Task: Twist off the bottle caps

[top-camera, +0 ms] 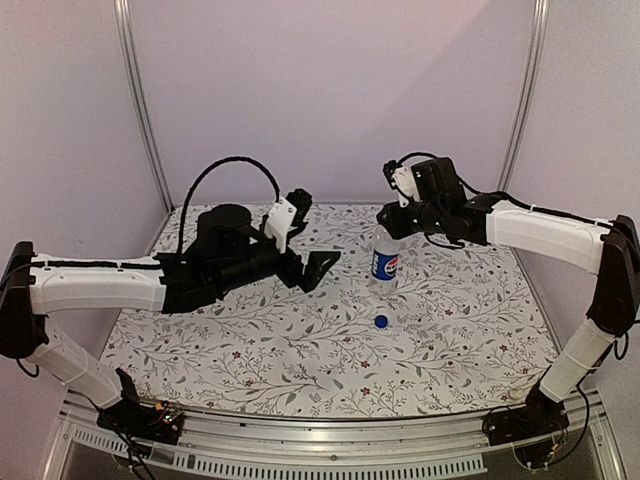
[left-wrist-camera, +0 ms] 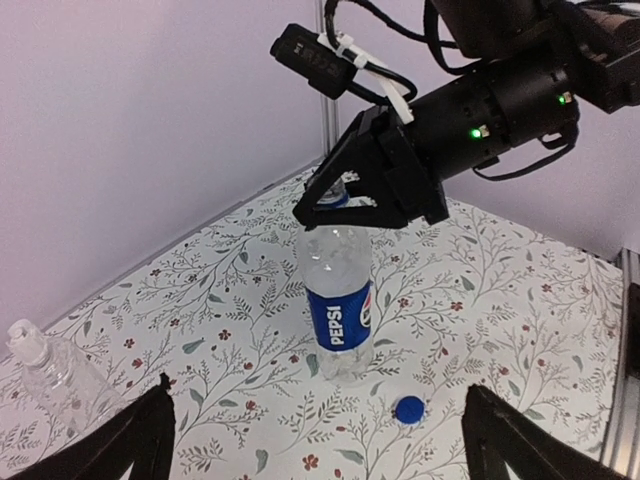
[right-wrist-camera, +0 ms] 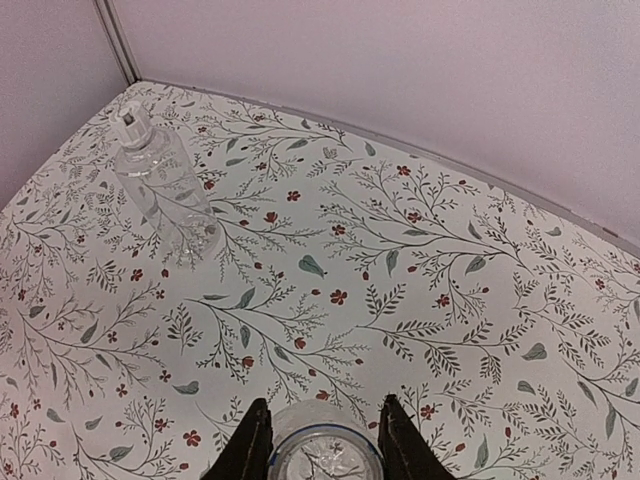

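The Pepsi bottle (top-camera: 385, 262) stands upright mid-table with its neck open. Its blue cap (top-camera: 381, 321) lies on the cloth just in front of it, and shows in the left wrist view (left-wrist-camera: 408, 409) too. My right gripper (top-camera: 388, 222) is closed on the bottle's neck, its fingers (right-wrist-camera: 250, 445) on either side of the bottle's open mouth (right-wrist-camera: 325, 460). The plain bottle (right-wrist-camera: 160, 185) with its white cap (right-wrist-camera: 130, 122) on stands near the back left; the top view hides it behind my left arm. My left gripper (top-camera: 318, 268) is open and empty, left of the Pepsi bottle (left-wrist-camera: 338, 290).
The flowered cloth (top-camera: 300, 350) covers the table. Pale walls and metal posts (top-camera: 140, 100) close in the back and sides. The plain bottle (left-wrist-camera: 50, 372) sits at the lower left of the left wrist view.
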### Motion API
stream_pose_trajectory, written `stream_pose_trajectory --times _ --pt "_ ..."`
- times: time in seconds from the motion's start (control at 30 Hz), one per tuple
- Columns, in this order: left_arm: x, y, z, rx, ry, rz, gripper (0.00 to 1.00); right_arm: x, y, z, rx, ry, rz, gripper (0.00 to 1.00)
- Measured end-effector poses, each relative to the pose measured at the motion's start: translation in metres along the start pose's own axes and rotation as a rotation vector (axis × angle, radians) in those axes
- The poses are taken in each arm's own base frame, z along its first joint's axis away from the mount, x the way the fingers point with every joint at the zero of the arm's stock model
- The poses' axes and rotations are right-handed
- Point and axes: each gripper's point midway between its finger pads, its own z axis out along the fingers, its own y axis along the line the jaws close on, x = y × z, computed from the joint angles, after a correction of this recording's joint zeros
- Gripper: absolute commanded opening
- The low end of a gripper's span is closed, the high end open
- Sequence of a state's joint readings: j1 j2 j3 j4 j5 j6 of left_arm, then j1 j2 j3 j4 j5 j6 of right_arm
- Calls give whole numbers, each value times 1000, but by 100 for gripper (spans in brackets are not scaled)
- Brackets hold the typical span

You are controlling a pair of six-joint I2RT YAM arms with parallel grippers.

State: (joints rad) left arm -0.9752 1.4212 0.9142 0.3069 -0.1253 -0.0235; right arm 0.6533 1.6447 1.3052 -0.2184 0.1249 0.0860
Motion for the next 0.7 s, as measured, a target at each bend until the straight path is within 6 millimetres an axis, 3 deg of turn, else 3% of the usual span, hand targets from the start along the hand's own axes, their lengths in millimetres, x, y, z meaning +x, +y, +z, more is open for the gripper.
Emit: stream_pose_trajectory --times 0.23,0.7 --pt "3 1 2 -2 14 -12 100 -1 1 1 -4 -11 1 42" --pt "8 15 6 -31 40 -57 100 12 1 0 -7 40 -14 71"
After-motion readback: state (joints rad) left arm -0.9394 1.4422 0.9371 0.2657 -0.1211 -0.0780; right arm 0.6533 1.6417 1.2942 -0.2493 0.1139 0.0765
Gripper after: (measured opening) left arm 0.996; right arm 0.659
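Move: The right hand grips the neck of the uncapped Pepsi bottle standing on the table, its middle straight below by about 10 cm. The blue cap lies about 10 cm back of this hand and 20 cm below. The clear bottle stands some 12 cm ahead, 25 cm left and 11 cm lower. From the idle left hand, the Pepsi bottle is roughly 13 cm ahead, 15 cm right and 13 cm below. The right fingers open around the Pepsi bottle's neck and let go, the hand sinking about 1 cm. ##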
